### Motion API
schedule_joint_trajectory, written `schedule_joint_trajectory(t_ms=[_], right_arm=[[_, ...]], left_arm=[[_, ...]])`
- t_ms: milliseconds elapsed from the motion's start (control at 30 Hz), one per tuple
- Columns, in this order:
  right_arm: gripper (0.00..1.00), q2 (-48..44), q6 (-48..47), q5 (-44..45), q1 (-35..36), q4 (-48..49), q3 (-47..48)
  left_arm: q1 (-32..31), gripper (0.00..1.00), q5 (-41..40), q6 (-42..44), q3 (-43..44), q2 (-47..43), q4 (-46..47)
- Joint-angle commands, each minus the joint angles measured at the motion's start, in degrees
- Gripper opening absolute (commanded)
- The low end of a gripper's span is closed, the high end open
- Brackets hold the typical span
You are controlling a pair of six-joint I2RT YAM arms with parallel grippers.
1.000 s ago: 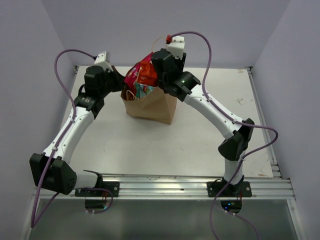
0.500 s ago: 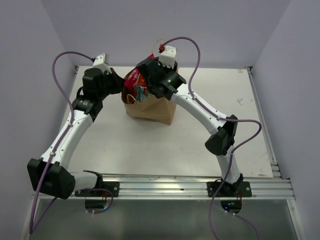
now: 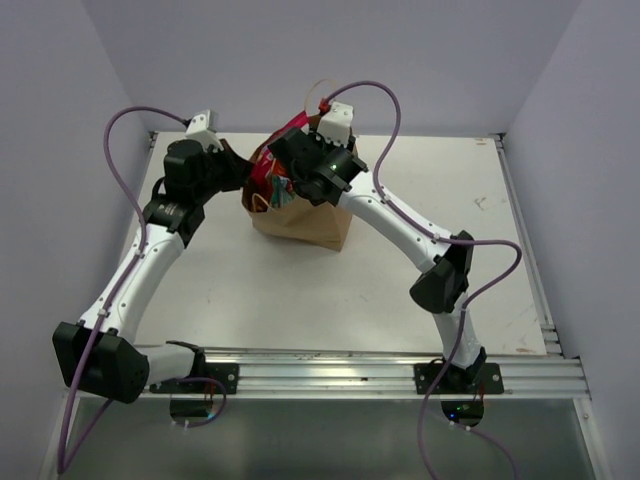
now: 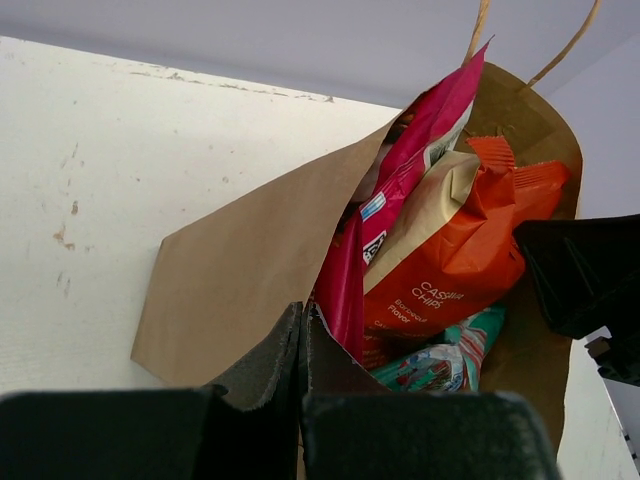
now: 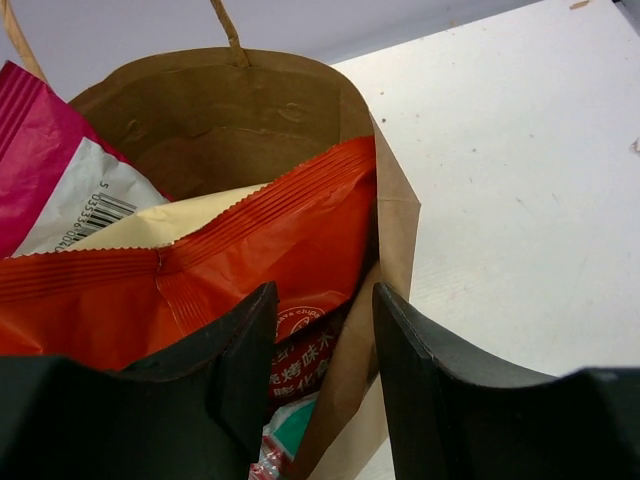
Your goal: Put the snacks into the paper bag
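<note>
The paper bag point(image 3: 300, 215) stands upright at the back middle of the table, with snacks sticking out of its mouth. My left gripper point(image 4: 302, 320) is shut on the bag's near rim point(image 4: 240, 270). Inside are a magenta bag point(image 4: 400, 190), a tan pouch point(image 4: 425, 215), an orange chip bag point(image 4: 460, 260) and a teal packet point(image 4: 440, 360). My right gripper point(image 5: 325, 300) is open over the bag's mouth and straddles its side wall point(image 5: 395, 230). One finger point(image 5: 240, 350) is inside against the orange bag point(image 5: 230, 270). The other finger point(image 5: 420, 370) is outside.
The white table point(image 3: 420, 280) stretches around the bag, bounded by lilac walls behind and at both sides. An aluminium rail point(image 3: 330, 370) with both arm bases runs along the near edge. The bag's thin handles point(image 4: 560, 50) stand up above the packets.
My right arm has swung left and lower, bringing its gripper over the bag's mouth. The red packet top sits lower in the bag. My left gripper keeps its hold on the rim.
</note>
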Motion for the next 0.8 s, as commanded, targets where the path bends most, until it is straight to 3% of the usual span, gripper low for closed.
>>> schedule_joint_trajectory(t_ms=[0,133,767], right_arm=[[0.47,-2.54,4.15,3.35,1.75,-4.31,0.18],[0.47,-3.60,-0.15,4.69,3.51,-0.63,2.46],[0.46,-6.06,-1.13,12.07,7.38,-3.17,3.61]], left_arm=[[0.03,0.00,1.41,0.30,-0.97,-1.98,1.68],[0.03,0.00,2.56,-0.05,-1.76,-1.90,2.56],[0.03,0.00,4.84,-0.93,-2.55,-2.07,3.70]])
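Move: The right hand stands half open at the mouth of the paper bag, near the right rim, which is about 3 cm to its right and some 3 cm ahead. The red chips pack, standing in the mouth, is roughly 4 cm ahead and 5 cm left, with the teal candy pack some 4 cm left, straight below it by about 8 cm. From the left hand, which already pinches the left rim, the chips are about 9 cm right and 5 cm ahead. The empty right hand backs out from the red chips and the bag's mouth, drawing about 4 cm back towards the robot while rising some 3 cm and easing a little to the left, its fingers staying about half open and its wrist hardly turning. The left hand keeps its pinch on the bag's left rim and steadies it nearly in place, giving less than a centimetre or so back and to the right. ##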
